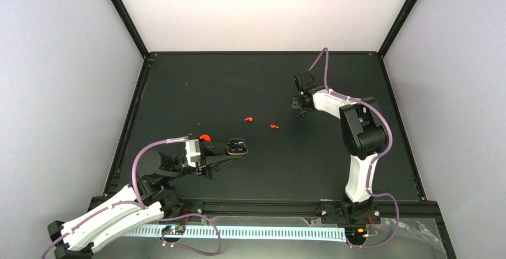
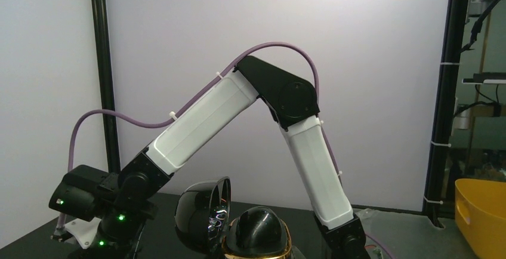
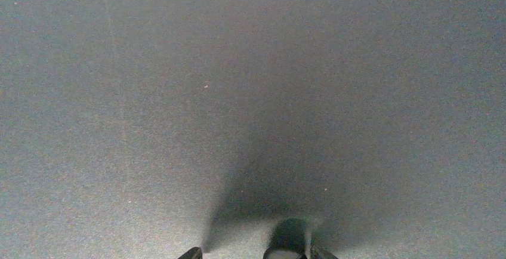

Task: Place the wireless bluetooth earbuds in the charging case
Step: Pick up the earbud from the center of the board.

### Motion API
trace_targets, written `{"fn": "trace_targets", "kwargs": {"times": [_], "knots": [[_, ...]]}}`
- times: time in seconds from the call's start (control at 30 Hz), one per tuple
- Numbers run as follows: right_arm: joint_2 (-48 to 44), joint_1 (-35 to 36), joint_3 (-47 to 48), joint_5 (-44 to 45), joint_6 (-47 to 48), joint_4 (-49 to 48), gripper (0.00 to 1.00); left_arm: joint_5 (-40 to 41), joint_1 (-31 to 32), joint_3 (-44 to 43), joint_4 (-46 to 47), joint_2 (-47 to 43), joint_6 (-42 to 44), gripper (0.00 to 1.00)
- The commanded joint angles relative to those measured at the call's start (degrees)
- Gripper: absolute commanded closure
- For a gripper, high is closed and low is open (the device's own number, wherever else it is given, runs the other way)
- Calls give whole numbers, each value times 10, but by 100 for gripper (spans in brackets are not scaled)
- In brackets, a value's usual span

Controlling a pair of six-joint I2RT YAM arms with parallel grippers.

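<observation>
The charging case (image 1: pixel 238 146) lies open on the dark mat, a dark puck with an orange rim. In the left wrist view its glossy lid (image 2: pixel 200 211) stands up beside the gold-rimmed base (image 2: pixel 256 234). My left gripper (image 1: pixel 233 153) lies low on the mat, its fingers closed on the case. Two tiny red-orange earbuds (image 1: pixel 249 119) (image 1: pixel 274 126) rest on the mat, to the right of the case and farther back. My right gripper (image 1: pixel 300 104) hovers right of them over bare mat. Its fingertips (image 3: pixel 191 253) stand apart with nothing between them.
A small red-orange round piece (image 1: pixel 204 136) sits by the left wrist; I cannot tell what it is. Black frame rails (image 1: pixel 128 122) border the mat. The right arm (image 2: pixel 238 110) arches across the left wrist view. A yellow bin (image 2: pixel 482 208) stands off the table.
</observation>
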State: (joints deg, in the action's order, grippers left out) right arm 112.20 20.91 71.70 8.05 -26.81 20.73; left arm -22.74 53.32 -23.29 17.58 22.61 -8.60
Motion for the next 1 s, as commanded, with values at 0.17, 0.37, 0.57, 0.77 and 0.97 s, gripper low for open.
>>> {"fn": "trace_targets", "kwargs": {"times": [0.17,0.37,0.57,0.77,0.97], "knots": [[43,0,29,28,23,58,59,-7,-1,-2,13,-1,-7,98],[51,0,33,22,24,66,64,-6,-1,-1,14,-3,-7,99],[49,0,26,17,23,63,69,-11,-1,-1,20,2,-10,98],[50,0,24,15,25,60,74,-6,-1,1,18,-3,-9,98],[46,0,23,9,25,58,79,-5,-1,2,18,-2,-9,98]]}}
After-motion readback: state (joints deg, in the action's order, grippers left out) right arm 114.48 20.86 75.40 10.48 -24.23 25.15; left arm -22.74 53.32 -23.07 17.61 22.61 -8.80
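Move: The black earbud lies almost between the right hand's open fingers, about 1 cm to the right of their middle and some 1 cm below. One orange earbud is roughly 12 cm to the right hand's left and 7 cm back; the other is 21 cm to its left and 4 cm back. From the left hand, which holds the open charging case up high, the black earbud is about 34 cm ahead, 23 cm to the right and 33 cm below. The black earbud is being closed in on from both sides: the right hand shifts less than 1 cm to the right and a touch down, rolling only about 5 degrees, which brings it midway between the fingertips. Meanwhile the fingers narrow steadily from about half open to about a quarter; whether they touch it yet can't be made out. The left hand stays put and keeps its hold on the charging case. ##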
